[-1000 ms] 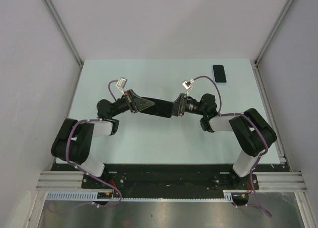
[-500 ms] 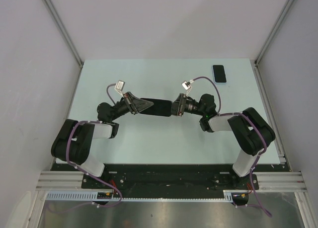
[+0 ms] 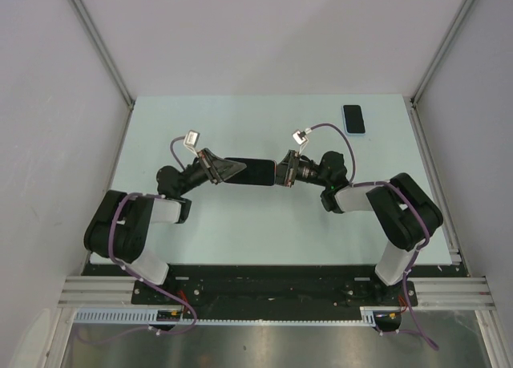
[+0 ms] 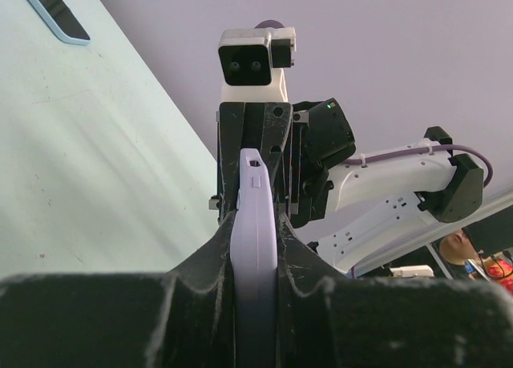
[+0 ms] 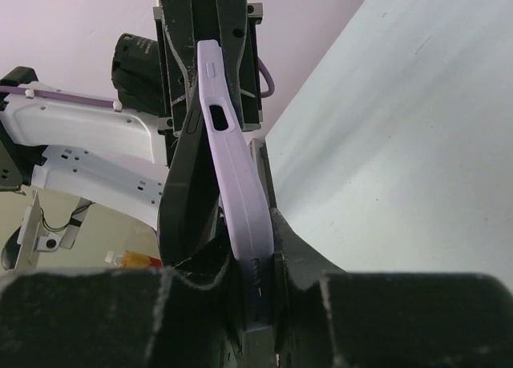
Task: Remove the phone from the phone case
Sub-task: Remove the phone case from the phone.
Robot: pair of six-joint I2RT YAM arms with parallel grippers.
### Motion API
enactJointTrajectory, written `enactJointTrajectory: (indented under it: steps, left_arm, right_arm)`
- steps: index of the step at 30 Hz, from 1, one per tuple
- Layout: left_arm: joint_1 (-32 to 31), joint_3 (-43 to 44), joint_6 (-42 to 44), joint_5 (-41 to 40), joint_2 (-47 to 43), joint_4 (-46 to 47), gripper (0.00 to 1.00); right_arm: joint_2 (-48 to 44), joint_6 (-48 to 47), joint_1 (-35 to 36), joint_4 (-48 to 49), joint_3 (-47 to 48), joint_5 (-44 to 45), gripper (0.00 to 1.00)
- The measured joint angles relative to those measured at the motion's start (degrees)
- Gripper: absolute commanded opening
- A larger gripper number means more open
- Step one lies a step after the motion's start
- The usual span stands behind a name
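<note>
A phone in a lilac case is held flat above the table between both grippers. My left gripper is shut on its left end; the left wrist view shows the lilac case edge clamped between the black fingers. My right gripper is shut on its right end. In the right wrist view the lilac case bows to the right, and the dark phone stands a little apart from it on the left.
A second phone in a light blue case lies flat at the far right of the table and shows in the left wrist view. The pale green table has grey walls on three sides.
Both grippers, with the cased phone between them, have shifted slightly to the left. The phone looks narrower from above. The left grip is unchanged; the right gripper has closed further.
</note>
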Motion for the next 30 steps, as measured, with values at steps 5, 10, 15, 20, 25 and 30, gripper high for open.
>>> enactJointTrajectory:
  steps: [5, 10, 15, 20, 25, 30]
  left_arm:
    - [0.2, 0.68, -0.33, 0.74, 0.59, 0.0, 0.24]
    - [0.46, 1.33, 1.14, 1.2, 1.07, -0.33, 0.34]
    - [0.72, 1.53, 5.68, 0.2, 1.36, -2.01, 0.62]
    - [1.2, 1.53, 8.87, -0.37, 1.38, -3.61, 0.84]
    - [1.31, 1.53, 10.78, -0.55, 0.96, -4.59, 1.0]
    - [1.31, 1.53, 12.5, -0.52, -0.44, -5.33, 1.0]
  right_arm:
    - [0.17, 0.13, 0.0, 0.02, 0.0, 0.35, 0.0]
    - [0.17, 1.33, 0.0, 0.04, 0.0, 0.48, 0.0]
    - [0.17, 2.6, 0.5, 0.85, 0.22, -0.44, 0.0]
    - [0.17, 2.64, 0.74, 1.46, 0.37, -0.74, 0.0]
    - [0.17, 2.62, 1.01, 1.81, 0.68, -1.44, 0.0]
    - [0.17, 2.58, 1.29, 2.67, 1.05, -1.77, 0.0]
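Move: The phone, screen up and still partly in the lavender phone case, spans the gap between the hands. Its middle lies about 6 cm to the left hand's right and 6 cm to the right hand's left, level in height and neither ahead nor back. The case's middle is about 1 cm beneath it; at the right-hand end the phone's forward edge already stands tilted up out of the case. Left fingers open wide off the left end, easing 2 cm forward and down; right keeps pinching the case. ##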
